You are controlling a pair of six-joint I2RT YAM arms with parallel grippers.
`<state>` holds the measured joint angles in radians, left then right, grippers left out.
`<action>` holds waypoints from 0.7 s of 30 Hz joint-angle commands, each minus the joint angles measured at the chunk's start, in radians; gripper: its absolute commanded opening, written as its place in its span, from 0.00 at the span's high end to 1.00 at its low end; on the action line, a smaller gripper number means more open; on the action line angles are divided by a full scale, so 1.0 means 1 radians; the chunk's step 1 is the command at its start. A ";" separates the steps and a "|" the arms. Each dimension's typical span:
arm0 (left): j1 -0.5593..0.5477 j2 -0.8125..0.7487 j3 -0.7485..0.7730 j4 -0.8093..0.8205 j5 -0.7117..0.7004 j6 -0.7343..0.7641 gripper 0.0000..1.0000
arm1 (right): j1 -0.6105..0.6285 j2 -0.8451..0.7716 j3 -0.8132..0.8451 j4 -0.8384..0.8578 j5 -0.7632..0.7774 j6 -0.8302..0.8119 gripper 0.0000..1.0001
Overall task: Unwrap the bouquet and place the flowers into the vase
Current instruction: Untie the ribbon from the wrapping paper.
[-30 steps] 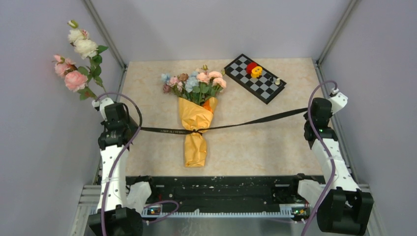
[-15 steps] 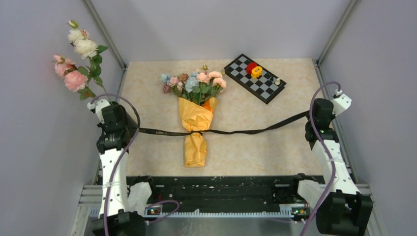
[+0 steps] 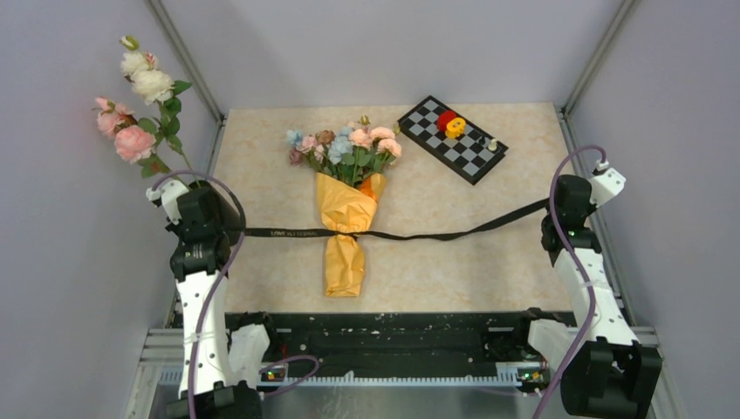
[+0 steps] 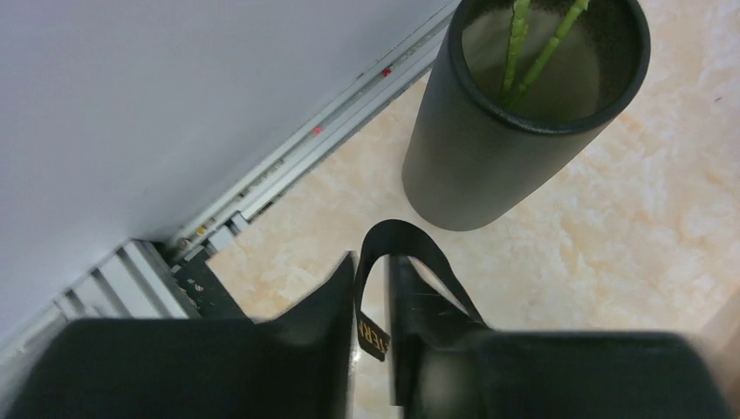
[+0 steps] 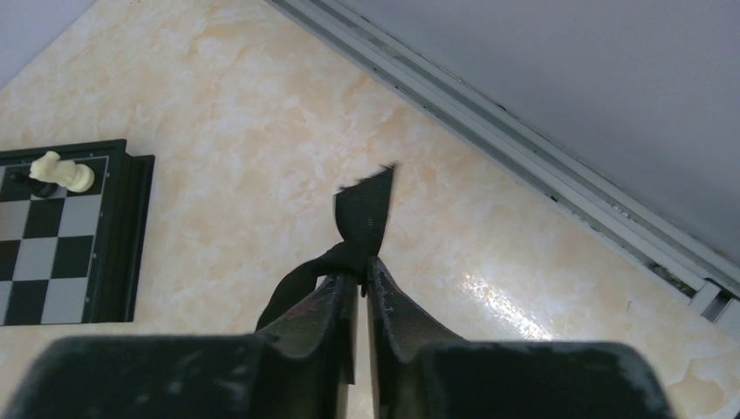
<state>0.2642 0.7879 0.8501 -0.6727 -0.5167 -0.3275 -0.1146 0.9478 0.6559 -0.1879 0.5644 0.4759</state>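
Observation:
The bouquet (image 3: 347,218) lies mid-table in orange paper, its small pastel flowers (image 3: 345,147) pointing to the far side. A black ribbon (image 3: 436,234) crosses the wrap and stretches out to both arms. My left gripper (image 4: 371,260) stands slightly open at the left edge; the ribbon's end (image 4: 397,236) hangs loose in the gap and loops over the right finger. Just beyond it is the black vase (image 4: 489,148) with green stems inside. My right gripper (image 5: 361,269) is shut on the ribbon's other end (image 5: 366,209) near the right rail.
Long-stemmed pink and white roses (image 3: 135,105) rise at the far left above the left arm. A chessboard (image 3: 452,138) with small pieces lies at the far right. Metal rails (image 5: 541,166) and grey walls border the table on both sides.
The left arm has drawn slightly to the left, pulling the ribbon with it, and its jaws have parted a little. The right half of the ribbon has gone slacker.

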 commanded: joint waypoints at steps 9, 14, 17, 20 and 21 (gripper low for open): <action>0.004 -0.035 -0.009 0.050 0.168 0.062 0.10 | -0.011 -0.054 0.007 0.057 -0.056 -0.036 0.27; -0.030 -0.076 -0.019 0.060 0.275 0.090 0.01 | -0.011 -0.079 -0.008 0.101 -0.232 -0.075 0.20; -0.086 -0.108 -0.031 0.072 0.319 0.111 0.01 | -0.010 -0.071 -0.015 0.120 -0.377 -0.077 0.16; -0.176 -0.132 -0.036 0.076 0.333 0.132 0.01 | 0.006 -0.061 -0.032 0.138 -0.504 -0.066 0.15; -0.214 -0.134 -0.035 0.076 0.327 0.137 0.01 | 0.023 -0.060 -0.039 0.144 -0.533 -0.061 0.16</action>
<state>0.1432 0.6781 0.8238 -0.6449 -0.2382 -0.2344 -0.1139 0.8856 0.6403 -0.1005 0.2310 0.4198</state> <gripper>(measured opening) 0.986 0.844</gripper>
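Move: The bow knot on the bouquet's wrapping lies about 30 cm to the right of the left hand, 8 cm farther out and 17 cm below it; the vase stands some 10 cm ahead of this hand and 2 cm to its left. From the right hand the knot is roughly 54 cm to the left, about level in reach and 14 cm lower, with the chessboard about 30 cm ahead and 23 cm to the left. Each hand still pinches a ribbon end. Staying nearly in place at first, both hands open wide and let go of their ribbon ends, then swing inward towards the bouquet. The left hand goes about 7 cm right and slightly forward, turning clockwise; the right goes some 5 cm left with forward and upward parts, turning counter-clockwise about 20 degrees. ##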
